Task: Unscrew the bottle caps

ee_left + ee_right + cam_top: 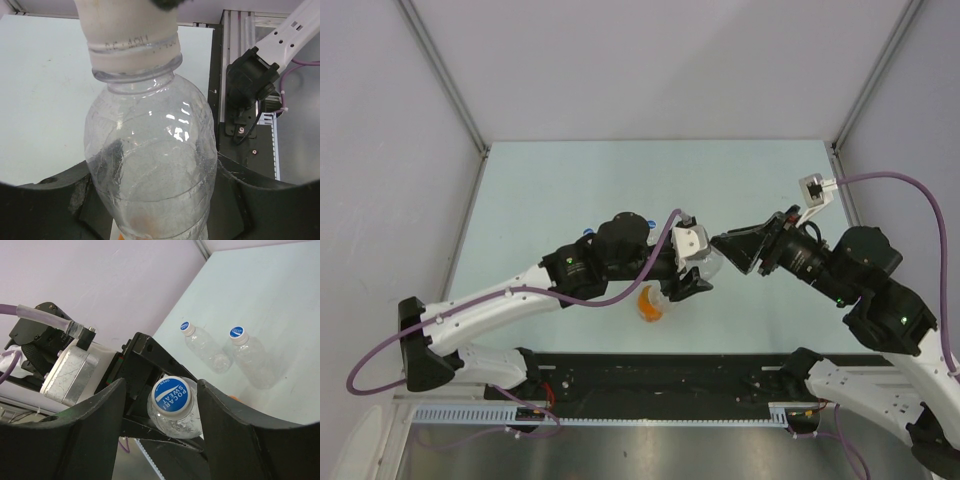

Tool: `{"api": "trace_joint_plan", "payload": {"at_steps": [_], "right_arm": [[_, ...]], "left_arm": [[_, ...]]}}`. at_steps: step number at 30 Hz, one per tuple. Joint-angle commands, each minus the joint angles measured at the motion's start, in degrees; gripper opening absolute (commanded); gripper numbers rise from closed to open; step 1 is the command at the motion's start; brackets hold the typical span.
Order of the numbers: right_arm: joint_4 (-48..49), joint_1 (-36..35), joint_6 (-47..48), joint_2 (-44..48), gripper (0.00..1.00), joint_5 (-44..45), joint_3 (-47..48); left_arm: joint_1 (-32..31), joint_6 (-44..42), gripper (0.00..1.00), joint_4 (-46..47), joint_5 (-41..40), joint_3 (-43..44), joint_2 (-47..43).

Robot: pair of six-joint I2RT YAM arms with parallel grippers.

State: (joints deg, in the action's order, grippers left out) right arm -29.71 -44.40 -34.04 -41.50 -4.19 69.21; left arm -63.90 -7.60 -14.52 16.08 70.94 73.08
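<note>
My left gripper (155, 200) is shut on the body of a clear bottle (150, 165), lifted off the table and held pointing toward the right arm. The side of its cap (132, 40) shows white at the top of the left wrist view. Head-on in the right wrist view, that blue cap (172, 395) sits between the fingers of my right gripper (161, 386), which is open with a gap on each side. From above, the right gripper (722, 244) meets the left gripper (696, 270) at the table's middle. The orange bottle (650, 304) lies just below them.
Two more clear bottles with blue caps (186, 327) (236, 332) stand side by side on the pale table (280, 300), behind the left arm. A black rail (660, 375) runs along the near edge. Grey walls close in the table on three sides.
</note>
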Motion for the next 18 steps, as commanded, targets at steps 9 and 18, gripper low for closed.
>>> {"api": "trace_joint_plan", "payload": {"at_steps": [9, 18], "right_arm": [[-0.6, -0.3, 0.1, -0.6, 0.49, 0.8, 0.5], [-1.2, -0.3, 0.3, -1.1, 0.26, 0.8, 0.3]], "left_arm": [[-0.3, -0.5, 0.00, 2.1, -0.5, 1.9, -1.2], [-0.3, -0.6, 0.00, 2.0, -0.2, 1.7, -1.5]]}}
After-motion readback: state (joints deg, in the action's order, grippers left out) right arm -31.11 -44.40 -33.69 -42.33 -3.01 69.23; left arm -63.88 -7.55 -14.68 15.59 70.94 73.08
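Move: Just inside the right hand's open fingers is the blue-topped cap, about 1 cm ahead, 1 cm left and 1 cm below the hand point. From that hand one standing bottle is some 14 cm ahead and 14 cm left, another about 13 cm ahead and 31 cm left, both some 22 cm lower; the orange container is around 13 cm left, 1 cm ahead and 28 cm down. From the left hand, gripping the bottle's body, the cap lies roughly 6 cm right, 2 cm ahead and 9 cm up. Closing its fingers around the bottle cap, the right hand first stays nearly put, then settles about 1 cm down and a touch forward, with hardly any wrist turn, until the pads pinch the cap from both sides. The left hand holds still and keeps its grip on the bottle body. ##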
